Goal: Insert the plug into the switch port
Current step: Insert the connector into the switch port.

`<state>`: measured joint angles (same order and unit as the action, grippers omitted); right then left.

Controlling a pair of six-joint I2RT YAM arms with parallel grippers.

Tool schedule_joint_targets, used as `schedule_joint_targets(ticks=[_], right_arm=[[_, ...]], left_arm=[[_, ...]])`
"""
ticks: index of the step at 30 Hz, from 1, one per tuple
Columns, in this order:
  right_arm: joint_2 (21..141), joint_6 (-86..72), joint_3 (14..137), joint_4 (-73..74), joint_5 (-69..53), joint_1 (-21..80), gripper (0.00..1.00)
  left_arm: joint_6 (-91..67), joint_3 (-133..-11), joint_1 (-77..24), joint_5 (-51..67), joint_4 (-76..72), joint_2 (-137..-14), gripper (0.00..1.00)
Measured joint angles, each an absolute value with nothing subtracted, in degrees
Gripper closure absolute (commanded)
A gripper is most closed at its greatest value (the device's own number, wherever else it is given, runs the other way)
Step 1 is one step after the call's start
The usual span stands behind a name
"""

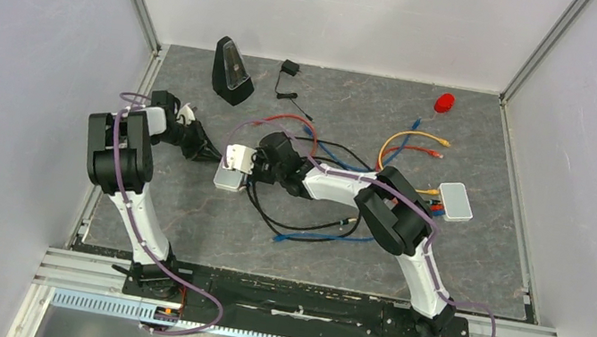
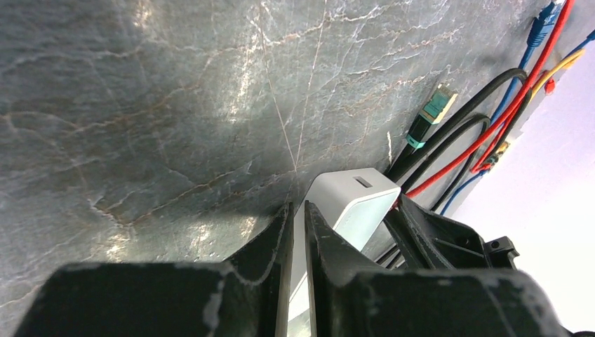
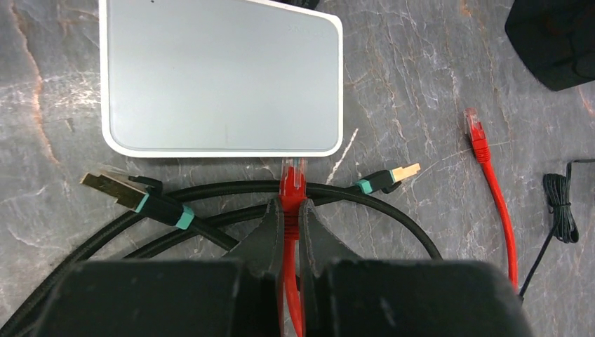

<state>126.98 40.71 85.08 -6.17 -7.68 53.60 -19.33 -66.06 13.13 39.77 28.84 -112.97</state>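
The switch is a flat pale grey-white box (image 3: pixel 221 77) with rounded corners, left of the table's middle (image 1: pixel 229 177). My left gripper (image 2: pixel 297 210) is shut against one side of that box (image 2: pixel 365 203). A small slot (image 2: pixel 363 182) shows in its end face. My right gripper (image 3: pixel 292 210) is shut on a red plug (image 3: pixel 293 175), just behind its clear tip. The tip meets the box's near edge. The port itself is hidden under that edge. In the top view the right gripper (image 1: pixel 264 163) sits right beside the box, opposite the left gripper (image 1: pixel 209 152).
Black cables with teal-banded gold plugs (image 3: pixel 161 203) lie under the right gripper, and a second red plug (image 3: pixel 476 133) lies to its right. A black wedge device (image 1: pixel 232 70), a black adapter (image 1: pixel 290 69), a red object (image 1: pixel 445 102), loose coloured cables (image 1: pixel 412 141) and another white box (image 1: pixel 455 201) are around.
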Motion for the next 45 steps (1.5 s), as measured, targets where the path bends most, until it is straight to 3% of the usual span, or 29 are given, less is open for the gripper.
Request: schedule_joint_targets(ticks=[13,25,29,33,45], right_arm=[[125.19,41.21,79.68,-13.34,-11.46,55.2,1.0],[126.58,35.05,83.5,-19.92,-8.25,60.8,0.99],[126.69,32.8,84.2,-20.38,-8.27,59.53,0.73],[124.29,30.33,80.62,-20.14,-6.61,58.89,0.62],[104.71,4.34,65.41,-16.64,1.76,60.58,0.53]], left_arm=[[-19.31,-64.75,12.75,41.25,26.55,-112.53,0.81],[-19.59,-58.89,8.75,47.97,27.83,-112.01,0.83],[-19.68,-59.7,8.67,46.0,29.63,-111.57,0.81],[-19.9,-62.3,9.13,38.96,31.51,-109.65,0.78],[-22.79,-65.76,10.07,22.92,29.85,-100.73,0.77]])
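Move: The right gripper already has the red plug at the switch port; the middle of the switch lies about 6 cm to its left, 1 cm back and 1 cm lower. A black plug lies some 4 cm ahead and 1 cm to the right of that gripper, a loose red plug about 12 cm ahead and 1 cm to the left. From the left gripper, beside the switch's left edge, the switch's middle is roughly 4 cm back, 3 cm to the right, level in height. Drive the right gripper back and left about 6 cm each against the switch as its fingers come off the red plug and shut, then open them nearly halfway and withdraw up, back and right. Let the left gripper stay, slide back and right about 5 cm each way, then return and lift 4 cm clear, fingers barely open throughout. ##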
